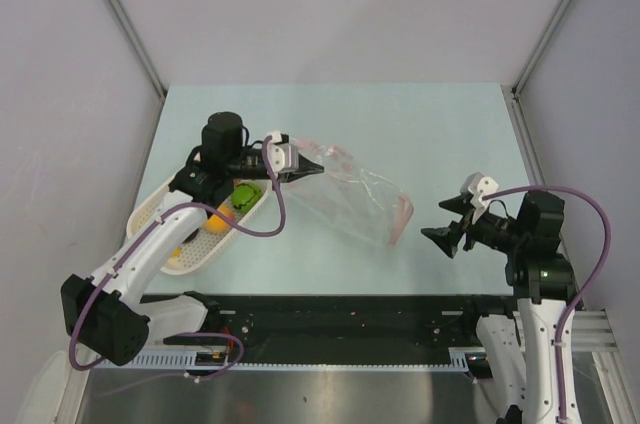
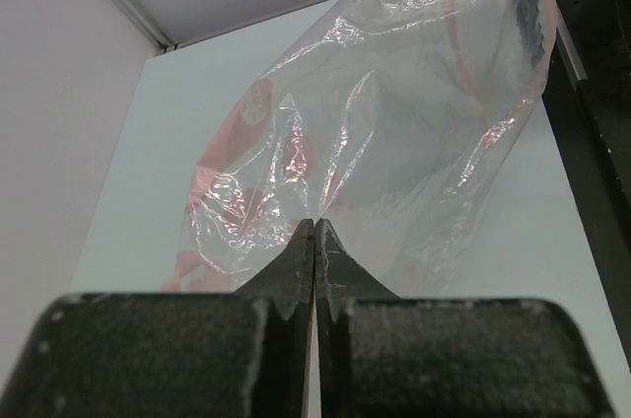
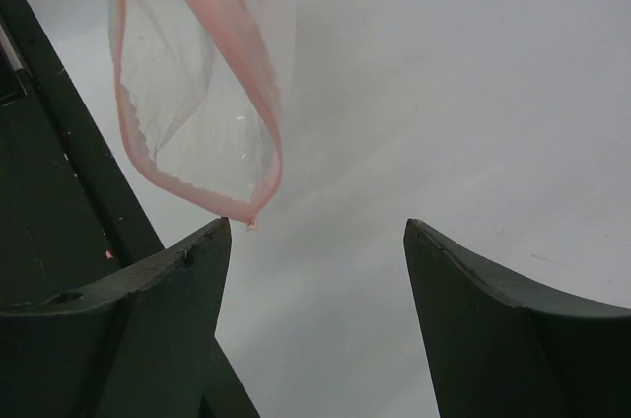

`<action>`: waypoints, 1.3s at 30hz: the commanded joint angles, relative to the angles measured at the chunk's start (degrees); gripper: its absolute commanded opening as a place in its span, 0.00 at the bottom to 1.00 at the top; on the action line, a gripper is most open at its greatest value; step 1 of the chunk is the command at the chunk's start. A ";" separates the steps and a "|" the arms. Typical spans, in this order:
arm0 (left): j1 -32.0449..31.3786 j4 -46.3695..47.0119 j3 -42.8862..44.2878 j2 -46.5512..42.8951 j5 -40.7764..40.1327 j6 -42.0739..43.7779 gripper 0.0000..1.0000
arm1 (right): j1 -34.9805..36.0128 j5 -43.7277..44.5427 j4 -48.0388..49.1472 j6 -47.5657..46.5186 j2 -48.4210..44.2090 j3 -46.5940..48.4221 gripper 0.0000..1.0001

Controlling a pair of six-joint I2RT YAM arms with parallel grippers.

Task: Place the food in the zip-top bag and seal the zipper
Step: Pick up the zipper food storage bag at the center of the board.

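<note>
The clear zip-top bag (image 1: 355,194) hangs above the table, stretched to the right from my left gripper (image 1: 312,171), which is shut on its far corner. In the left wrist view the fingertips (image 2: 296,250) are pressed together right at the crinkly bag (image 2: 394,122). The bag's mouth gapes, edged by the pink zipper (image 3: 268,112), toward my right gripper (image 3: 315,226). That gripper is open and empty, just short of the mouth's lower corner (image 1: 445,227). Food lies in the white basket (image 1: 150,214): a green ball (image 1: 243,194) and orange-yellow fruit (image 1: 216,219).
The basket stands at the table's left, under the left arm. A black rail (image 1: 350,314) runs along the near edge, also seen at the left of the right wrist view. Grey walls enclose the table on three sides.
</note>
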 commanded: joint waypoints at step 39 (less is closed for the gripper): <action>1.74 6.45 5.49 9.67 -28.82 -53.55 0.93 | 15.85 70.27 -25.13 36.96 21.70 37.25 0.00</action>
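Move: From the right hand, open, the pink-rimmed mouth of the zipper bag lies about 6 cm to the left, 2 cm ahead and 2 cm lower. The shut left fingers still hold the bag at a spot away from its mouth, which hangs some 16 cm to the right of that hand, 7 cm back and 6 cm lower. The white basket sits about 30 cm left of the left hand, 4 cm ahead and 25 below, with the cabbage in it 19 cm left and 8 ahead. The right hand slides about 6 cm left and a little forward and down to the hanging bag's near rim, shuts its fingers on the rim, then carries it some 16 cm right and 12 cm up, swinging clockwise about 60 degrees. The left hand keeps the bag nearly still until the right has shut, then opens wide to let it go and draws about 9 cm forward, turning some 35 degrees counter-clockwise and rolling about as much. ##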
